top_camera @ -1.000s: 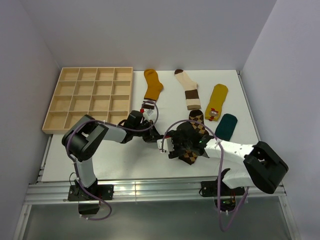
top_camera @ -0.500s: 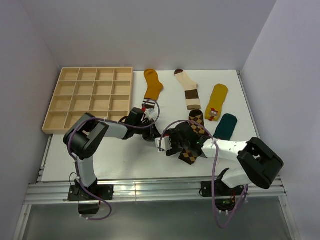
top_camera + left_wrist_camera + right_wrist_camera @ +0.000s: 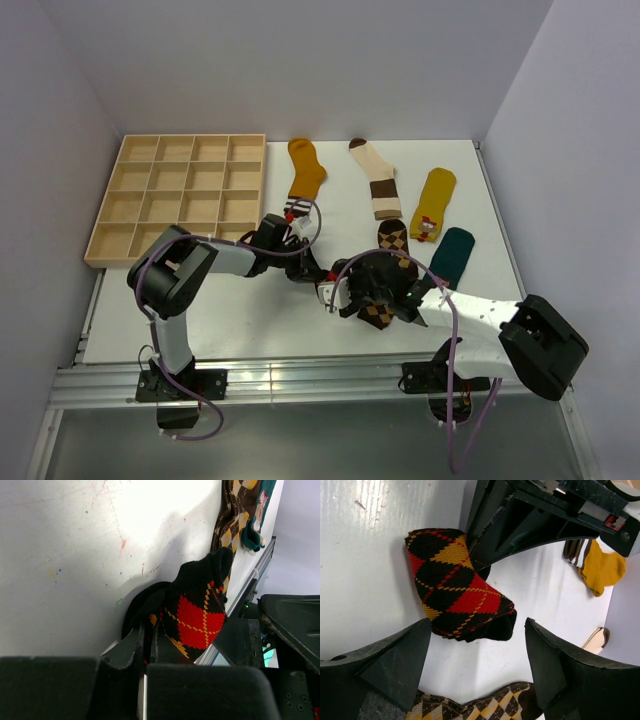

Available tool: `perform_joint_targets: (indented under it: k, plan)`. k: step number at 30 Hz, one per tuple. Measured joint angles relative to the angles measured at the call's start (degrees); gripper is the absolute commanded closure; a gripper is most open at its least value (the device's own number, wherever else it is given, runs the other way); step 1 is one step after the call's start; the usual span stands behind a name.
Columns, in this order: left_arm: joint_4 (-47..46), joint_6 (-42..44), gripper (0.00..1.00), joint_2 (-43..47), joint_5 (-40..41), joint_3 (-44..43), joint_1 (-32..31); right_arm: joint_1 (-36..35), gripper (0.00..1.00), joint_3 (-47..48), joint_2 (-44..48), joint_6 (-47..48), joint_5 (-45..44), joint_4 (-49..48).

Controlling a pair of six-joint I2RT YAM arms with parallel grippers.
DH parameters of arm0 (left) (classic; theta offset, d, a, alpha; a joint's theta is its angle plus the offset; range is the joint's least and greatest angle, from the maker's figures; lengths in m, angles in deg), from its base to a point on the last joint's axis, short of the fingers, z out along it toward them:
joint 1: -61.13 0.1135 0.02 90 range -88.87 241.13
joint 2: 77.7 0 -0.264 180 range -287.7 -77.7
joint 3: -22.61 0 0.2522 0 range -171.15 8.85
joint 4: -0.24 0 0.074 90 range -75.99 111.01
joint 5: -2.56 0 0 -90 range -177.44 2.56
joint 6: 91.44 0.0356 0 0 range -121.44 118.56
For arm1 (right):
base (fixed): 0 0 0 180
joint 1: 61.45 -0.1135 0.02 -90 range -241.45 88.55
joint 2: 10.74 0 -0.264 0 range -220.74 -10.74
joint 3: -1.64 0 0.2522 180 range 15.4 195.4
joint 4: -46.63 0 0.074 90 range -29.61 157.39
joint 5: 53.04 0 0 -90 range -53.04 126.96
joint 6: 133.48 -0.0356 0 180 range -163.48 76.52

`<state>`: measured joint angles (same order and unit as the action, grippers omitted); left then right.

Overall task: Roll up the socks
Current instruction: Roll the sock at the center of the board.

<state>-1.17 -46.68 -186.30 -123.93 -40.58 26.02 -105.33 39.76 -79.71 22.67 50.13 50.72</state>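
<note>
A black sock with red and yellow argyle (image 3: 455, 585) lies folded into a short bundle on the white table. My left gripper (image 3: 147, 647) is shut on its dark end, and the red diamond part (image 3: 197, 615) sticks out past the fingers. My right gripper (image 3: 477, 630) is open, with one finger on each side of the bundle's near end and not touching it. In the top view the two grippers meet near the table's middle, left (image 3: 303, 268) and right (image 3: 338, 285). A brown and orange argyle sock (image 3: 395, 240) lies flat, partly under the right arm.
A mustard sock (image 3: 305, 170), a cream sock with brown bands (image 3: 377, 180), a yellow sock with a red mark (image 3: 435, 200) and a teal sock (image 3: 455, 252) lie flat across the far half of the table. A wooden compartment tray (image 3: 190, 136) sits at the far left.
The right arm has shifted a little, with its elbow swinging out to the right. Its open gripper has stayed at the bundle. The left gripper has kept its hold and barely moved.
</note>
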Motion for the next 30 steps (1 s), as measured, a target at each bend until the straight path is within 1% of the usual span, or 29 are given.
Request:
perform_joint_targets:
  k: [4, 12, 18, 21, 24, 25, 26, 27, 28, 29, 30]
  plan:
    - [0.1, 0.4, 1.00, -0.1, -0.2, -0.1, 0.0, -0.2, 0.17, 0.0, 0.1, 1.2, 0.4, 1.7]
    - [0.7, 0.7, 1.00, -1.2, -1.9, -1.1, 0.4, -2.8, 0.16, 0.0, -0.8, 4.2, 0.4, 3.2]
    - [1.6, 1.1, 1.00, -1.6, -2.6, -1.9, 0.5, -2.9, 0.16, 1.1, -6.0, 6.0, -0.3, 2.4]
    - [2.4, 1.3, 1.00, -1.7, -2.6, -2.3, 0.5, -2.9, 0.19, 2.6, -8.6, 6.4, -0.4, 1.1]
    - [2.6, 1.7, 1.00, -1.7, -2.7, -2.4, 0.5, -3.0, 0.30, 4.1, -11.3, 6.2, -0.7, -0.1]
    - [2.8, 1.7, 1.00, -1.7, -2.7, -2.4, 0.5, -3.0, 0.37, 4.6, -12.0, 5.9, -0.9, -0.2]
    - [2.9, 1.8, 1.00, -1.7, -2.7, -2.5, 0.5, -3.0, 0.40, 4.9, -12.5, 5.7, -0.9, 0.1]
    - [3.1, 2.1, 1.00, -1.7, -2.7, -2.6, 0.5, -3.0, 0.47, 5.0, -12.7, 5.4, -0.9, 0.4]
    - [3.2, 2.2, 1.00, -1.7, -2.7, -2.7, 0.5, -2.8, 0.67, 5.3, -12.9, 5.2, -0.9, 1.3]
    - [3.3, 2.4, 1.00, -1.7, -2.7, -2.7, 0.5, -2.8, 0.75, 5.7, -12.9, 4.9, -1.1, 2.3]
    - [3.5, 2.6, 1.00, -1.7, -2.7, -2.8, 0.6, -2.7, 0.79, 6.1, -12.9, 4.9, -1.1, 3.1]
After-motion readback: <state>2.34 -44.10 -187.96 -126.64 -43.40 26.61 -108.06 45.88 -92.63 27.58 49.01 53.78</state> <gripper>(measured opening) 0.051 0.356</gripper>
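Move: The red-black argyle sock, still pinched by the left hand, has its middle about 3 cm left of the right hand, 1 cm back and 4 cm below; from the left hand it is some 3 cm right and 2 cm back, about 1 cm higher. The brown checked sock lies roughly 11 cm right of the right hand and 1 cm ahead, the orange sock 24 cm ahead and 9 cm left, both about 7 cm below. Sinking about 4 cm, the right hand eases back, then forward-left and pinches the sock the left still grips. ##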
